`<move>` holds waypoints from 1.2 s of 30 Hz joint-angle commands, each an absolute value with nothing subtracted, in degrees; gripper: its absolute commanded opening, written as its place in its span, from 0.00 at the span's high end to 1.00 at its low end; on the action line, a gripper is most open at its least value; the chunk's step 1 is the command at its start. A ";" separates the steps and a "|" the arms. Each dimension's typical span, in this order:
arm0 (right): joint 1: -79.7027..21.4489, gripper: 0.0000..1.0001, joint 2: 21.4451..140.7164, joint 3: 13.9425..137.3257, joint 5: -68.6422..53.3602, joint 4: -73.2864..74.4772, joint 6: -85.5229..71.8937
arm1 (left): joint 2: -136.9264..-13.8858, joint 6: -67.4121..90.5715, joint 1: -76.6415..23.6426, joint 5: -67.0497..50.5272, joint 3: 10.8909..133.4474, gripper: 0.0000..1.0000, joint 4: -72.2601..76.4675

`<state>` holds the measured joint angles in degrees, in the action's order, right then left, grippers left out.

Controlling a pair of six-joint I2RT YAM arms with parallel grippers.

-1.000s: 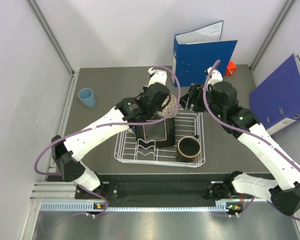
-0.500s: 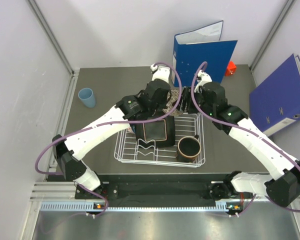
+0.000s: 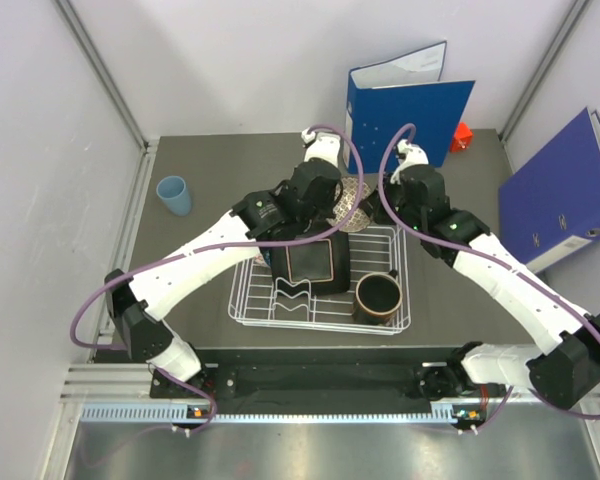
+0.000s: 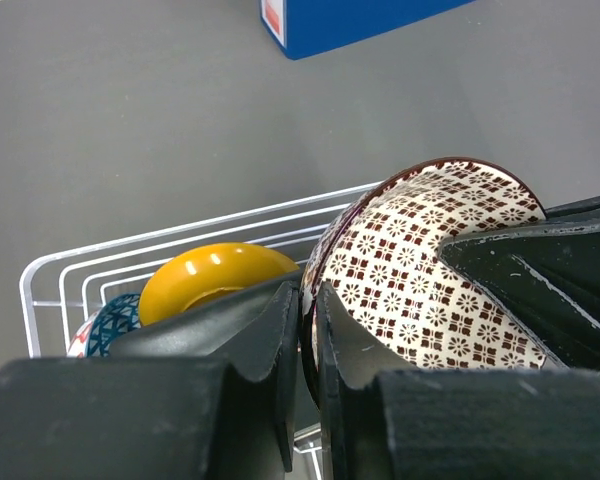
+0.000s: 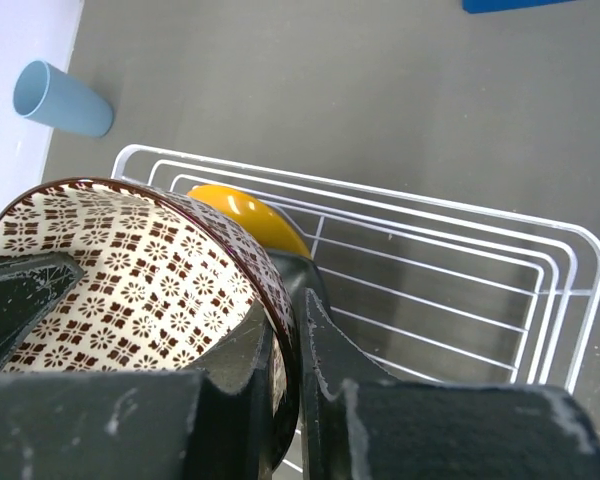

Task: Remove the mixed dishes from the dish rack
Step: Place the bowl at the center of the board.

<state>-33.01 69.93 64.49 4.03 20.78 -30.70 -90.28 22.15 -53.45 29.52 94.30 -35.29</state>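
Note:
A brown-and-white patterned bowl point(image 3: 348, 200) hangs tilted over the far edge of the white wire dish rack point(image 3: 401, 245). My left gripper point(image 4: 310, 295) is shut on one side of the bowl's point(image 4: 430, 270) rim. My right gripper point(image 5: 288, 315) is shut on the opposite side of the bowl's point(image 5: 120, 270) rim. In the rack stand a black square plate point(image 3: 312, 265), a dark brown mug point(image 3: 378, 298), a yellow dish point(image 4: 215, 280) and a blue-and-white bowl point(image 4: 105, 325). A light blue cup point(image 3: 174, 195) stands on the table at far left.
Two blue ring binders stand at the back point(image 3: 405, 110) and along the right side point(image 3: 560, 190), with a small red block point(image 3: 462, 137) between them. Both arms meet above the rack's far half.
My right gripper has moved down to the patterned bowl and shut on its rim. The left gripper has kept its hold and shifted only slightly.

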 commanded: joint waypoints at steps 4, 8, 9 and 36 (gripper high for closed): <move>-33.75 1.00 68.20 65.30 6.59 20.48 -29.35 | -88.51 21.71 -53.26 30.58 95.71 0.96 -28.04; -33.49 1.00 67.42 68.20 9.58 21.97 -29.71 | -87.89 21.80 -53.17 32.69 95.80 0.01 -27.69; -32.79 1.00 67.41 68.99 10.10 22.32 -30.06 | -87.63 22.06 -53.09 33.48 95.80 0.01 -27.69; 5.10 1.00 97.20 81.64 13.44 29.00 -46.23 | -75.15 27.42 -48.96 33.23 78.93 0.01 -25.57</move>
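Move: Ahead and to the right of the right hand is the open spot on the board where the bowl is taken, about 13 cm farther out, 22 cm right and 22 cm below. The blue binder stands about 17 cm ahead and 9 cm right, its middle 8 cm lower; the red box lies some 14 cm beyond the spot and 6 cm right of it. From the left hand, the bowl's middle is 2 cm ahead, 4 cm right and 2 cm below; the black dish is about 8 cm back, 6 cm left and 14 cm lower. Opening wide, the left fingers let go of the bowl's rim, and that hand rises about 6 cm, swings some 7 cm left over the rack, then sinks partway again. The right hand keeps its pinch on the rim and carries the bowl about 26 cm right and 11 cm forward past the front of the blue binder, turning some 50 degrees clockwise, lifting a little before lowering towards the board with fingers tipping down. ##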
